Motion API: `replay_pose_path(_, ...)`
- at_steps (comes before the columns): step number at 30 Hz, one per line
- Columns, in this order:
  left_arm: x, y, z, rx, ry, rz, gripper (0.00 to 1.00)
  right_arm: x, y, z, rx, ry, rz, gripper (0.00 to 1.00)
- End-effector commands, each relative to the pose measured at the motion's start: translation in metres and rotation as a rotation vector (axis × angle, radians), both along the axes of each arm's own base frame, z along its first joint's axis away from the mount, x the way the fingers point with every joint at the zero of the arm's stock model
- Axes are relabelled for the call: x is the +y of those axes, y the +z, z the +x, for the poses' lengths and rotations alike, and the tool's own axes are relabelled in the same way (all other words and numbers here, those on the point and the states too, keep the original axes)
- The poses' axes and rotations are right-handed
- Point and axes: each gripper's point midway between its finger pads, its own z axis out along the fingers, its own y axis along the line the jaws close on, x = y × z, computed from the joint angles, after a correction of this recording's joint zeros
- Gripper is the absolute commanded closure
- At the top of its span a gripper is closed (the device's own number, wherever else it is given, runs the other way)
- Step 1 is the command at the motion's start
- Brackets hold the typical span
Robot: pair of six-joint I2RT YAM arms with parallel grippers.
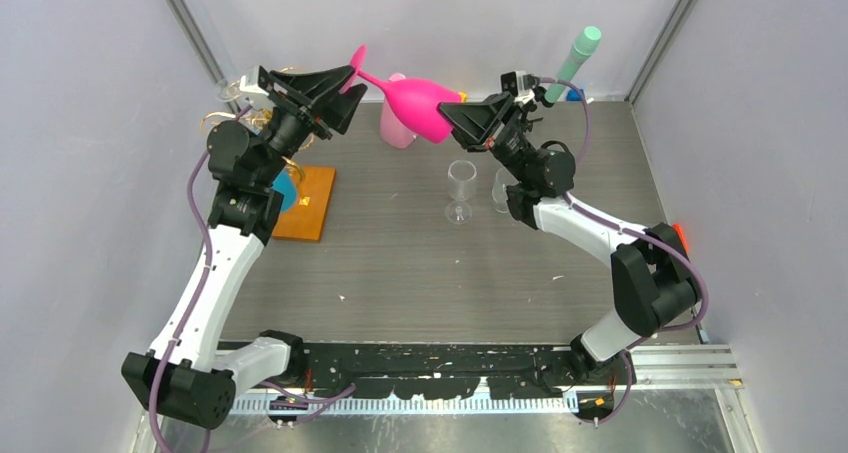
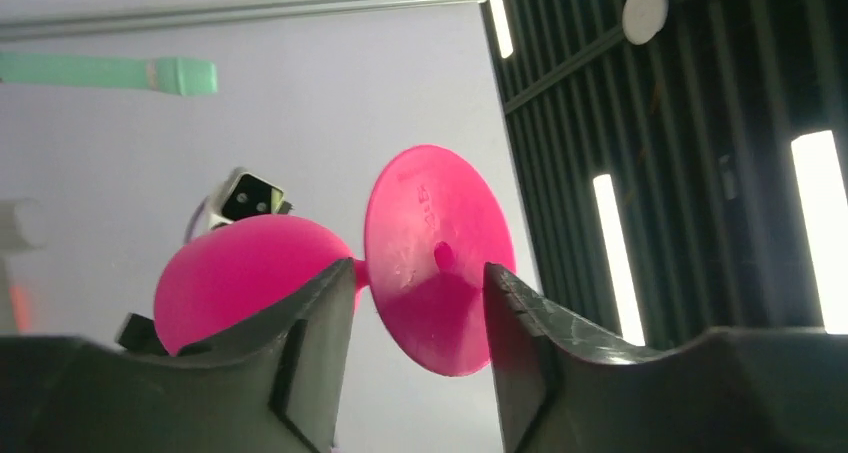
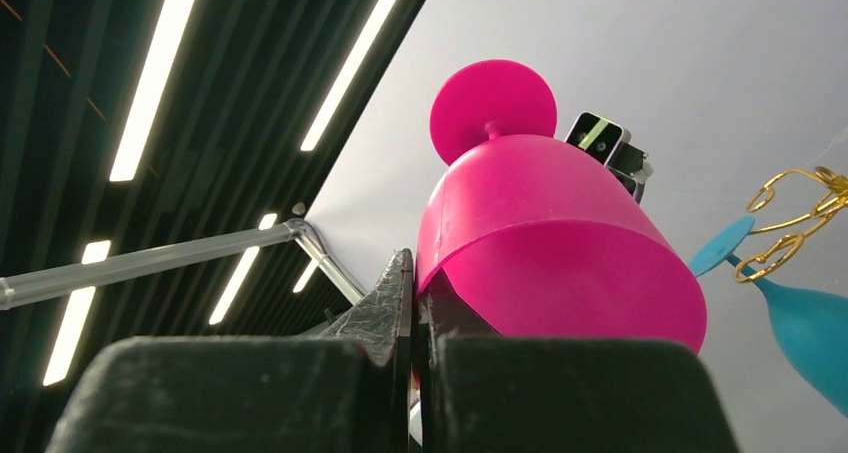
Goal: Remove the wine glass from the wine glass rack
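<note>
A pink wine glass (image 1: 420, 108) hangs in the air, tilted on its side between my two arms, away from the wine glass rack (image 1: 225, 113), whose gold wire rises from an orange-brown wooden base (image 1: 305, 203). My right gripper (image 1: 445, 110) (image 3: 413, 263) is shut on the rim of the glass's bowl (image 3: 540, 233), one finger inside and one outside. My left gripper (image 1: 352, 91) (image 2: 420, 273) is open. Its fingers stand on either side of the round foot (image 2: 435, 243) without pressing on it. A blue glass (image 3: 800, 313) hangs upside down from the rack's gold curls (image 3: 800, 213).
Two clear wine glasses (image 1: 460, 188) (image 1: 503, 188) stand upright on the table below the right arm. A pale pink object (image 1: 395, 123) sits behind the held glass. A mint-green tube (image 1: 577, 58) rises at the back right. Grey walls close in the table.
</note>
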Motion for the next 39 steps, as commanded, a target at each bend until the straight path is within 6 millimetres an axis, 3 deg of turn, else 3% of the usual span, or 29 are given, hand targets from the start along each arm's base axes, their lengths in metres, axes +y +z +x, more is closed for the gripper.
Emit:
replay_pose_path(1, 0.002, 0.027, -0.025, -0.187, 0.048, 0.09, 0.39, 0.001, 0.01, -0.009, -0.056, -0.023, -0.013, 0.99)
replay_pose_path(6, -0.002, 0.024, -0.043, -0.366, 0.094, 0.284, 0.15, 0.0, 0.005, 0.004, -0.027, -0.103, -0.074, 1.0)
replay_pose_path(10, -0.013, -0.015, -0.055, -0.456, 0.05, 0.536, 0.1, -0.003, -0.007, 0.019, 0.017, -0.209, -0.184, 1.0)
replay_pose_path(11, -0.014, -0.026, -0.057, -0.482, 0.034, 0.603, 0.1, 0.001, -0.019, 0.026, 0.035, -0.243, -0.254, 1.0)
replay_pose_path(12, -0.016, -0.037, -0.06, -0.506, 0.012, 0.666, 0.1, -0.001, -0.011, 0.02, 0.014, -0.257, -0.276, 1.0)
replay_pose_path(14, -0.019, -0.066, -0.069, -0.516, -0.067, 0.781, 0.09, 0.003, -0.037, 0.029, 0.051, -0.31, -0.453, 1.0)
replay_pose_path(17, -0.018, -0.087, -0.078, -0.563, -0.109, 0.889, 0.09, -0.001, -0.056, 0.026, 0.052, -0.354, -0.619, 1.0)
replay_pose_path(18, -0.016, -0.093, -0.078, -0.562, -0.108, 0.921, 0.09, -0.001, -0.074, 0.025, 0.063, -0.352, -0.707, 1.0)
replay_pose_path(20, -0.011, -0.099, -0.076, -0.577, -0.082, 0.979, 0.09, -0.001, -0.094, 0.014, 0.04, -0.309, -0.828, 1.0)
replay_pose_path(21, -0.007, -0.099, -0.074, -0.576, -0.048, 1.006, 0.09, 0.0, -0.095, 0.007, 0.017, -0.277, -0.859, 1.0)
replay_pose_path(22, -0.003, -0.099, -0.071, -0.577, -0.013, 1.029, 0.09, -0.003, -0.12, 0.001, 0.043, -0.243, -0.96, 1.0)
replay_pose_path(23, 0.002, -0.098, -0.069, -0.591, 0.026, 1.055, 0.08, -0.004, -0.124, -0.002, 0.041, -0.223, -1.002, 1.0)
replay_pose_path(24, 0.007, -0.098, -0.067, -0.598, 0.063, 1.08, 0.08, -0.009, -0.149, -0.011, 0.067, -0.182, -1.107, 1.0)
replay_pose_path(25, 0.012, -0.096, -0.065, -0.602, 0.099, 1.107, 0.08, -0.011, -0.151, -0.013, 0.064, -0.17, -1.144, 1.0)
replay_pose_path(26, 0.019, -0.096, -0.061, -0.59, 0.151, 1.141, 0.08, -0.017, -0.171, -0.023, 0.084, -0.126, -1.235, 1.0)
replay_pose_path(30, 0.054, -0.096, -0.046, -0.502, 0.348, 1.265, 0.07, -0.039, -0.199, -0.039, 0.126, -0.095, -1.428, 1.0)
replay_pose_path(34, 0.09, -0.098, -0.041, -0.406, 0.53, 1.347, 0.06, -0.072, -0.22, -0.039, 0.221, -0.184, -1.61, 1.0)
replay_pose_path(39, 0.116, -0.098, -0.043, -0.346, 0.664, 1.388, 0.04, -0.131, -0.245, -0.028, 0.394, -0.389, -1.883, 1.0)
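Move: The right gripper holds the pink glass by its rim, and its likely setting-down place is bare table about 7 cm to its right, 2 cm back and 47 cm below. A clear glass stands 6 cm ahead, 4 cm right and 38 cm below, another 8 cm ahead, 14 cm right. From the left gripper, the blue glass hangs roughly level ahead, 17 cm left and 25 cm lower; the rack's hub is 4 cm ahead, 15 cm left, 13 cm lower. Keep the right fingers shut on the pink glass's rim and lower it about 23 cm, mostly in the later part, drifting right towards the table by the clear glasses while swinging the fingers some 90 degrees from up-left to down-left. Finish opening the left gripper around the foot, draw it back and down clear of the glass, rolling its left side up, then swing left towards the blue glass. ##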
